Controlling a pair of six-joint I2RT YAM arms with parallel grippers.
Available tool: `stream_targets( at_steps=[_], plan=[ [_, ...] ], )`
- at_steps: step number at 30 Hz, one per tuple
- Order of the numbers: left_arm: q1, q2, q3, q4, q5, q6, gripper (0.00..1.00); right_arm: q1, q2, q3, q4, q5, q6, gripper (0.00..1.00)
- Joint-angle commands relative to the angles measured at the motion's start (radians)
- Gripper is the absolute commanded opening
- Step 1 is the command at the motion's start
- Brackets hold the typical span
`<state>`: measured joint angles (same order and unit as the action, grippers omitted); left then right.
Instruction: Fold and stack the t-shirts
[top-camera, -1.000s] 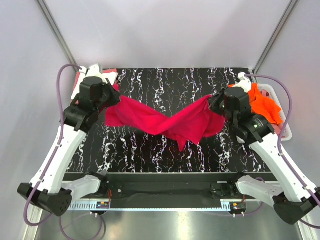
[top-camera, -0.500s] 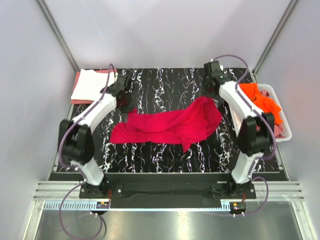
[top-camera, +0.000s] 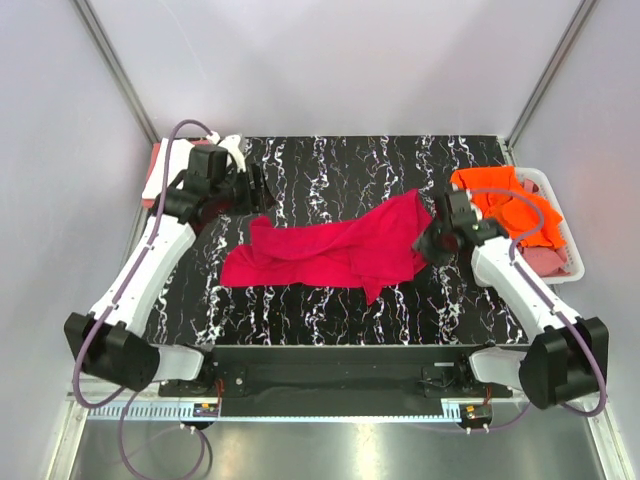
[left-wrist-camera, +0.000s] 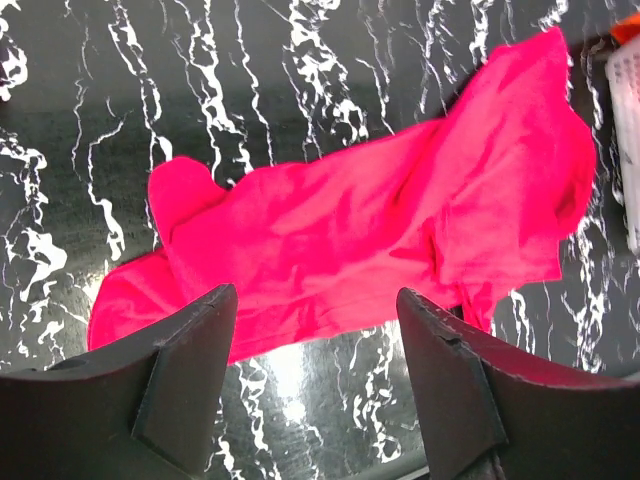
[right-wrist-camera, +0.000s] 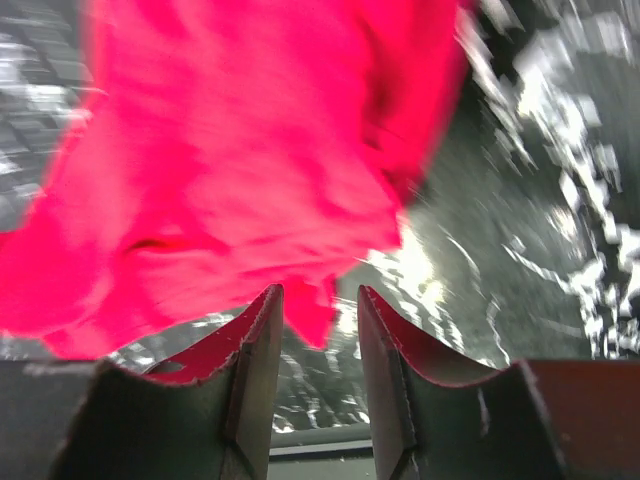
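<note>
The crimson-red t-shirt (top-camera: 330, 252) lies crumpled and spread across the middle of the black marbled table (top-camera: 330, 170). In the left wrist view the shirt (left-wrist-camera: 380, 230) lies beyond my fingers (left-wrist-camera: 190, 365). My left gripper (top-camera: 252, 190) hovers off the shirt's back-left end, open and empty (left-wrist-camera: 315, 335). My right gripper (top-camera: 428, 245) is at the shirt's right edge, open (right-wrist-camera: 320, 340). A tip of the red cloth (right-wrist-camera: 230, 170) shows past its gap, and nothing is pinched. Orange t-shirts (top-camera: 510, 205) are heaped in the basket.
A white perforated basket (top-camera: 562, 232) stands at the table's right edge, with salmon-pink cloth (top-camera: 545, 258) under the orange. A white and pink folded pile (top-camera: 153, 180) lies at the back left corner, mostly hidden by my left arm.
Both grippers have opened and let go of the red shirt. It hung stretched between them and now lies on the table. The left arm has pulled back from its left end, and the right arm has moved toward the front along its right edge.
</note>
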<state>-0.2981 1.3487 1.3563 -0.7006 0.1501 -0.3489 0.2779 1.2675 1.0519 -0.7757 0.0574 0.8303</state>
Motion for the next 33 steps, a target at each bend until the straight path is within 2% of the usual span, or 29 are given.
stream_targets(
  at_steps=[1,6,9,14,27,33],
  plan=[
    [0.004,-0.02,-0.1,0.029,0.065,0.042,0.7,0.007,-0.062,-0.177,0.107,0.005,0.193,0.43],
    [0.002,0.004,-0.167,0.073,0.095,0.048,0.7,0.009,-0.117,-0.309,0.242,0.054,0.27,0.43],
    [0.002,0.013,-0.169,0.081,0.106,0.048,0.69,0.009,-0.094,-0.381,0.377,0.019,0.253,0.44],
    [0.002,0.004,-0.194,0.092,0.088,0.05,0.69,0.009,-0.033,-0.409,0.415,0.015,0.286,0.44],
    [0.004,0.015,-0.195,0.098,0.091,0.037,0.68,0.009,-0.019,-0.474,0.477,0.035,0.306,0.42],
    [0.005,0.013,-0.2,0.098,0.078,0.039,0.68,0.01,-0.034,-0.507,0.477,0.021,0.309,0.45]
  ],
)
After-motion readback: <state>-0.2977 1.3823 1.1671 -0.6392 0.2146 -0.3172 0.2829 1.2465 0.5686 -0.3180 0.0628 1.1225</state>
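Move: The red t-shirt's near right corner lies some 13 cm below the right hand, about 3 cm back and 1 cm left. The basket's middle is roughly 22 cm right of that hand, 6 cm farther out and 10 cm lower. For the left hand, the red t-shirt's left end lies about 23 cm below, 5 cm back and 6 cm left; the white stack stands some 17 cm ahead, 20 cm left and 21 cm lower. Fingers parted, the right hand sinks about 11 cm to the shirt's near right corner; the left sinks 8 cm. ##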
